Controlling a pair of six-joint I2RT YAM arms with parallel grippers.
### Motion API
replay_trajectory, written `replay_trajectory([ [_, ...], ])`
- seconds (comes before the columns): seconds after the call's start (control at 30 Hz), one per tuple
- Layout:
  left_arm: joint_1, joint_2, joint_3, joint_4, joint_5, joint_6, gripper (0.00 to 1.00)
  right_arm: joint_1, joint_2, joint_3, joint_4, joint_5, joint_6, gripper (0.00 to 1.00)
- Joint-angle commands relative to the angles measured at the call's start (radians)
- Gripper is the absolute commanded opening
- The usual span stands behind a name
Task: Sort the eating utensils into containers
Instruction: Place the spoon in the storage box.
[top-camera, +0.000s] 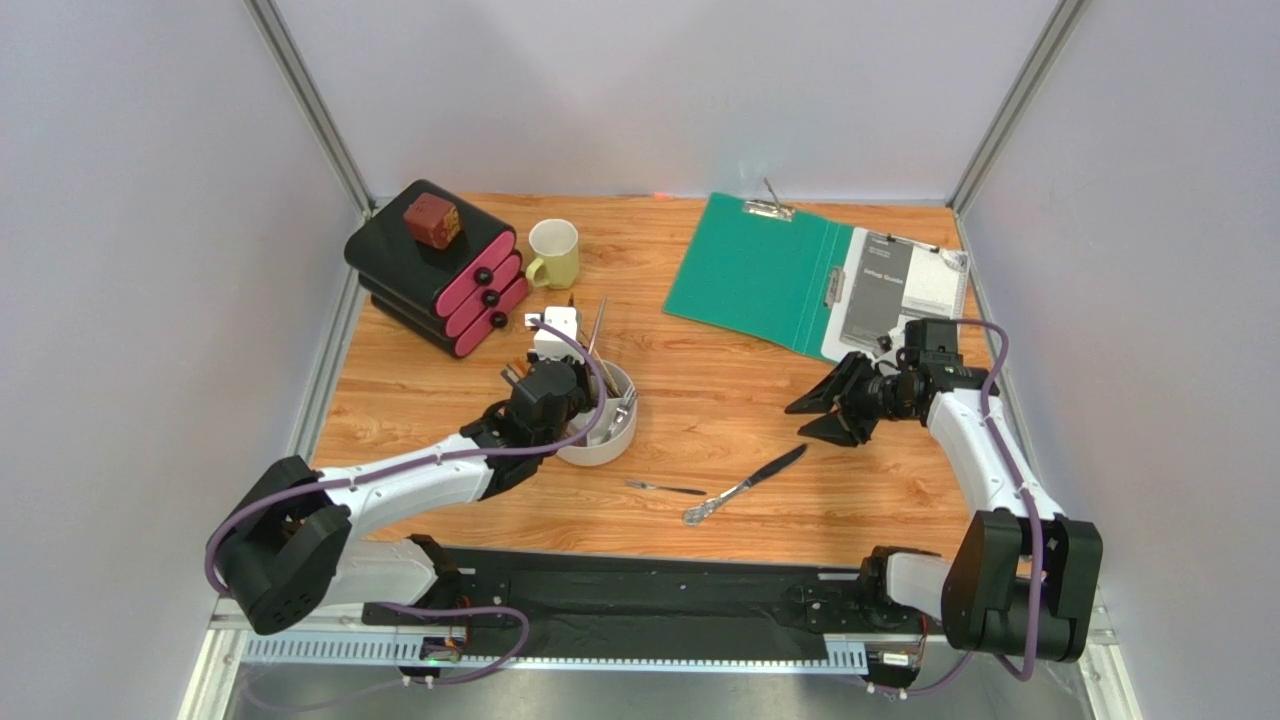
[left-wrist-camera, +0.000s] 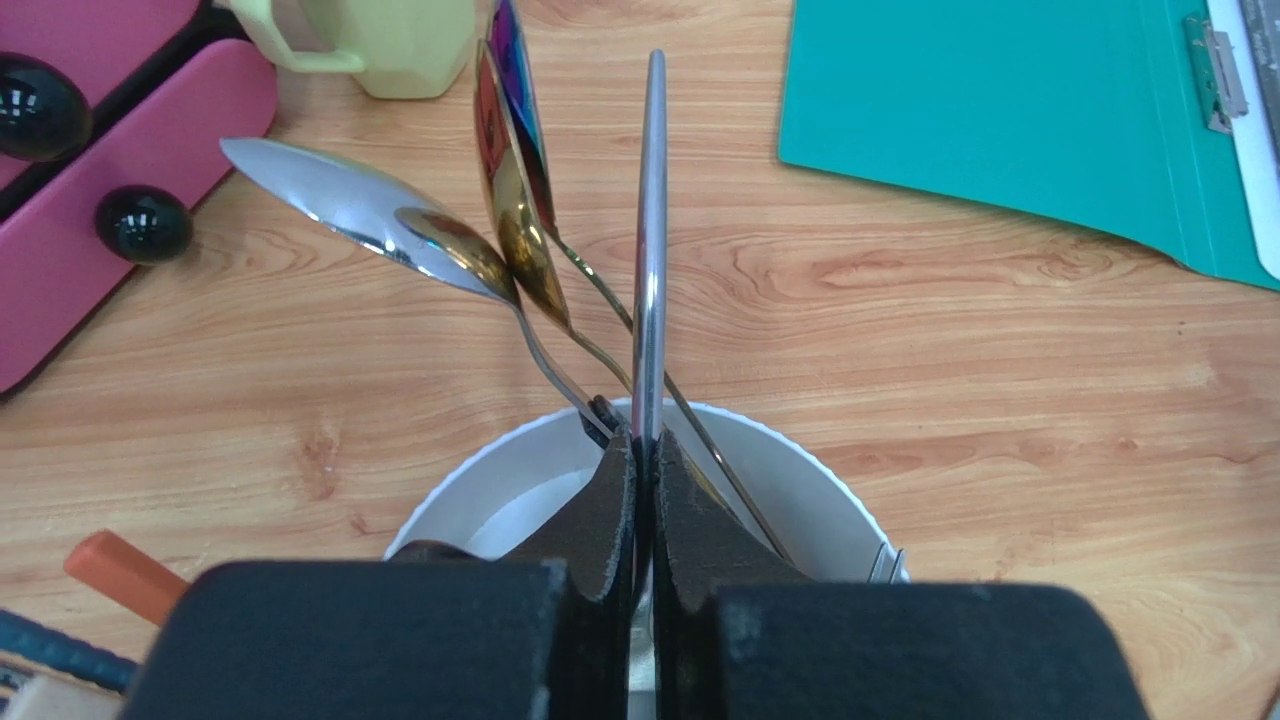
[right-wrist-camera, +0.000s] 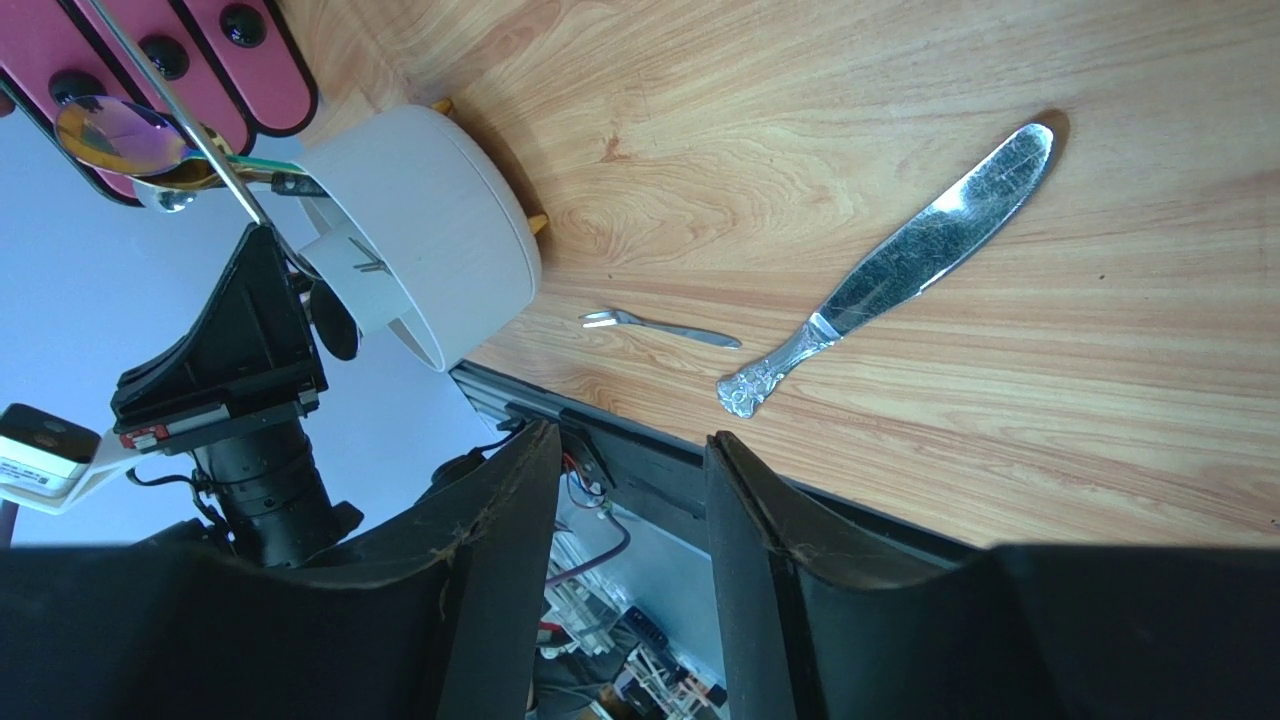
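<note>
The round white container (top-camera: 609, 438) stands left of centre, with several spoons leaning out of it. In the left wrist view they are a silver spoon (left-wrist-camera: 323, 192), a gold spoon (left-wrist-camera: 519, 240) and an iridescent one (left-wrist-camera: 519, 83) above the container's rim (left-wrist-camera: 796, 458). My left gripper (left-wrist-camera: 646, 450) is shut on a slim silver utensil (left-wrist-camera: 651, 225), seen edge-on and upright over the container. A silver knife (top-camera: 747, 485) and a small fork (top-camera: 666, 489) lie on the table. My right gripper (top-camera: 816, 417) hovers open and empty right of the knife (right-wrist-camera: 902, 263), its fingers (right-wrist-camera: 519, 510) apart.
A pale yellow mug (top-camera: 552, 252) and a black box with pink drawers (top-camera: 436, 278), a brown cube (top-camera: 431, 221) on top, stand at the back left. A green clipboard folder (top-camera: 759, 270) with papers lies at the back right. The table's near edge (right-wrist-camera: 631, 428) is below the right gripper.
</note>
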Motion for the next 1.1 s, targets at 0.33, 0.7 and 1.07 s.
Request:
replay_trajectory([
  [0.33,-0.001,-0.052,0.071,-0.013,-0.026,0.046,0.00,0.003,-0.043,-0.003,0.025,0.006,0.027,0.45],
  [0.7,-0.002,-0.155,0.415,-0.501,0.120,0.122,0.00,0.003,-0.095,-0.055,0.082,0.026,0.160,0.45],
  [1.07,-0.002,-0.070,0.702,-1.258,0.072,0.229,0.00,0.003,-0.127,-0.101,0.113,0.065,0.284,0.45],
])
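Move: The left hand holds the long-handled spoon almost straight over the storage box, whose middle is some 10 cm below the fingers and about 2 cm back. The yellow mug stands around 19 cm ahead and 7 cm to the left, and the drawer unit about 17 cm ahead and 22 cm left. The small fork lies some 11 cm back and 10 cm right. From the right hand, the box is roughly 26 cm left and 5 cm ahead. Straight up, after barely moving at first, the left hand lifts quickly about 15 cm away from the storage box, fingers still shut on the spoon's handle with the bowl hanging below. At the top it eases back some 3 cm and sinks about 2 cm, the wrist tilting some 15–20 degrees. ##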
